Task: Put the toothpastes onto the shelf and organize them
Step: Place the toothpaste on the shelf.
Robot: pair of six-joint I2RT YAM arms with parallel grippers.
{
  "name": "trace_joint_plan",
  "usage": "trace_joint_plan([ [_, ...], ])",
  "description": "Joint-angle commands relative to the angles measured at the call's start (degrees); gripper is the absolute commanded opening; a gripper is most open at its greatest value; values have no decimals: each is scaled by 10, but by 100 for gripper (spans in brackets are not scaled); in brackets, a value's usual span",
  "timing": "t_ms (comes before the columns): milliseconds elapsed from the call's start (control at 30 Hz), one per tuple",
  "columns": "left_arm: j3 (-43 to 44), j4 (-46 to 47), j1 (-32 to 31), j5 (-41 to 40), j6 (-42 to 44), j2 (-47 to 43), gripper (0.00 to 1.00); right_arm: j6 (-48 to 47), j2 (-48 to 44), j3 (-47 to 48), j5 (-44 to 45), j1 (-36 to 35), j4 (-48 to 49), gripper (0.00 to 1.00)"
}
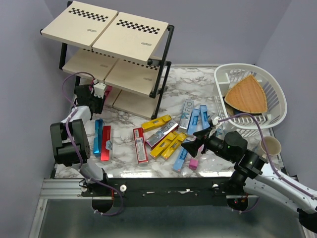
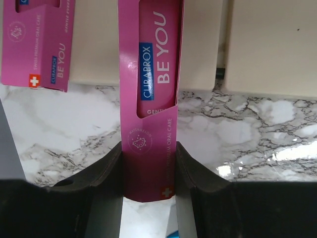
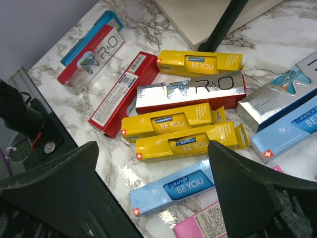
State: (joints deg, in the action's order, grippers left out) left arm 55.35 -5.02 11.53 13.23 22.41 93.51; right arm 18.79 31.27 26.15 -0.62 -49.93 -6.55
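Observation:
My left gripper (image 1: 99, 97) is shut on a pink toothpaste box (image 2: 151, 74), held at its near end between the fingers (image 2: 111, 171) and pointing at the shelf's (image 1: 124, 34) bottom board (image 2: 267, 44). A second pink box (image 2: 37, 44) lies on that board to the left. My right gripper (image 1: 198, 141) hangs open above the loose pile, nothing between its fingers. Under it lie yellow boxes (image 3: 181, 144), a light blue box (image 3: 173, 188), a silver one (image 3: 190, 89) and a red one (image 3: 121, 94). A red and a blue box (image 1: 102, 141) lie near the left arm.
A white plastic basket (image 1: 275, 87) holding a wedge-shaped wooden board (image 1: 246, 95) stands at the back right. A paper cup (image 1: 270, 147) sits by the right arm. A small pink box (image 1: 193, 164) lies near the table's front edge.

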Motion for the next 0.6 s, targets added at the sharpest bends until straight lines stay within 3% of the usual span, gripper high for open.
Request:
trace_joint_plan([
  [0,41,60,5,30,20,30,41,-10,10,-6,22,-3,-2,100],
  [167,46,68,6,27,21,59,44,-10,21,-6,21,-3,0,100],
  [300,33,76,6,18,25,59,61,-11,23,-8,19,-3,4,100],
  [567,20,71,7,0,13,29,83,-10,21,-8,16,-4,5,100],
])
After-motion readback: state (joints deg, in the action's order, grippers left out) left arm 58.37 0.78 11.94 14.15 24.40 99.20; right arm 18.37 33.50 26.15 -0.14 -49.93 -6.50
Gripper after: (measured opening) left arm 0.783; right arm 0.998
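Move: The left hand already grips the near end of a pink toothpaste. Its spot on the bottom shelf's left board is about 9 cm ahead, 1 cm right and 2 cm lower. The first pink toothpaste lies there, some 13 cm ahead and 7 cm left of the hand. Back on the table, the blue box is roughly 16 cm behind, 1 cm right, and the red box 18 cm behind, 5 cm right. From the right hand, the spot is around 32 cm ahead, 38 cm left and well below. The left hand pushes the pink toothpaste about 3 cm forward onto the bottom shelf, opening to let go. ##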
